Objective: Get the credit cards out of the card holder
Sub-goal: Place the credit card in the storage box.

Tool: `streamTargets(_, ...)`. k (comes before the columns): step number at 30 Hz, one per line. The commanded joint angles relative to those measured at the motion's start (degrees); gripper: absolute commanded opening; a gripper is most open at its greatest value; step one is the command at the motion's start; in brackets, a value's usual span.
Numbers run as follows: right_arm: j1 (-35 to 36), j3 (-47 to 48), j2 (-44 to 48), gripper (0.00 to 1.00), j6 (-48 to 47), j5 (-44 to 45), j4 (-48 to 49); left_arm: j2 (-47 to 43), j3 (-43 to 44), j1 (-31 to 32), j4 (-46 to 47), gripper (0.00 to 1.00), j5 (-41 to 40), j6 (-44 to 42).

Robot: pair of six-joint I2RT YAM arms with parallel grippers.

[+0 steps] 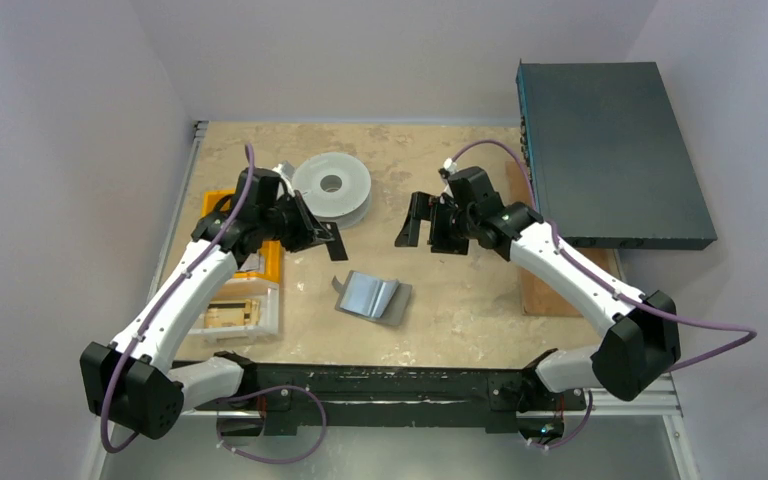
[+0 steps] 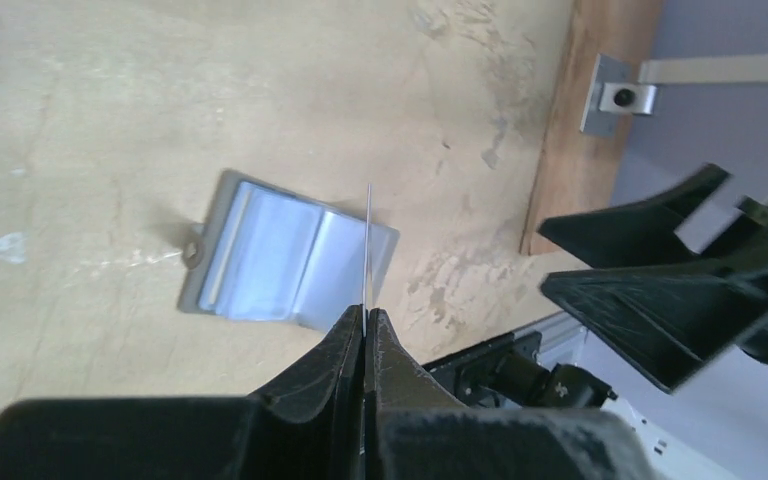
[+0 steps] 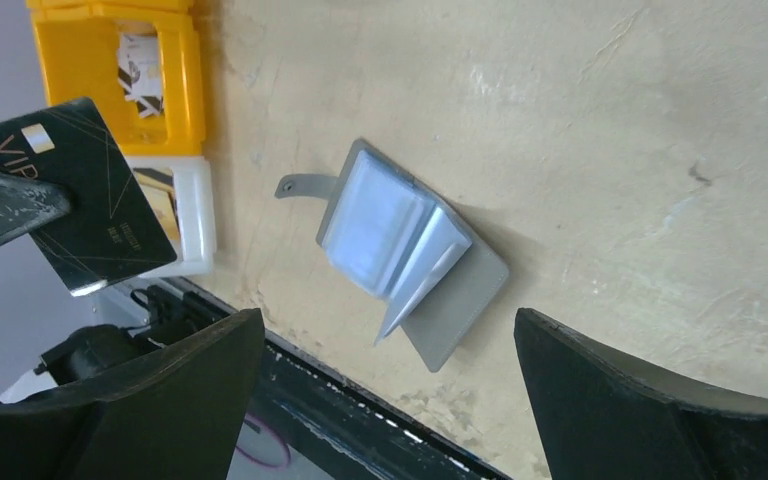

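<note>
The slate-grey card holder (image 1: 372, 297) (image 2: 280, 255) (image 3: 410, 250) lies open on the table, its clear sleeves fanned up and its strap pointing left. My left gripper (image 1: 330, 238) (image 2: 366, 318) hovers above and to the left of it, shut on a black credit card (image 3: 70, 195) with gold lettering. That card shows edge-on as a thin line (image 2: 368, 250) in the left wrist view. My right gripper (image 1: 415, 225) (image 3: 390, 310) hangs above the table to the right of the left one, open wide with nothing between its fingers.
A pale grey round spool (image 1: 332, 185) lies at the back. Yellow bins (image 1: 260, 262) (image 3: 110, 60) and a clear bin (image 1: 240, 310) line the left side. A dark flat box (image 1: 610, 150) and a wooden block (image 1: 540, 290) stand at the right.
</note>
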State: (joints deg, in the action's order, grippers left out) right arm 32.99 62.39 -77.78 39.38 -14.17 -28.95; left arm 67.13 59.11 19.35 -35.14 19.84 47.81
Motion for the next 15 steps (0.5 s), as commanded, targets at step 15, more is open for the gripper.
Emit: streamTargets(15,-5.8,36.9,-20.4,0.99,-7.9,10.9,-23.3,1.3,15.0,-9.4,-23.8,0.00,-15.7,-2.2)
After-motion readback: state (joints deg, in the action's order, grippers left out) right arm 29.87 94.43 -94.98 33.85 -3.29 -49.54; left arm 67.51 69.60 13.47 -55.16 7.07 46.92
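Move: The far compartment of the orange storage box, where the black cards lie, is about 21 cm to the left of my left hand, 7 cm farther out and some 17 cm below. The box's near compartment is 19 cm left and about level fore and aft; the clear box is 23 cm left and 11 cm back, and the card holder 9 cm right and 9 cm back. From my right hand, that far compartment is roughly 38 cm left and 7 cm ahead. I carry the black card, still pinched by its edge in my closed left fingers, about 7 cm left through the air towards the orange box, holding height and turning the wrist some 20 degrees, partly counter-clockwise. My empty right hand, fingers still wide open, draws off about 8 cm forward and 5 cm up, away from the card holder. ##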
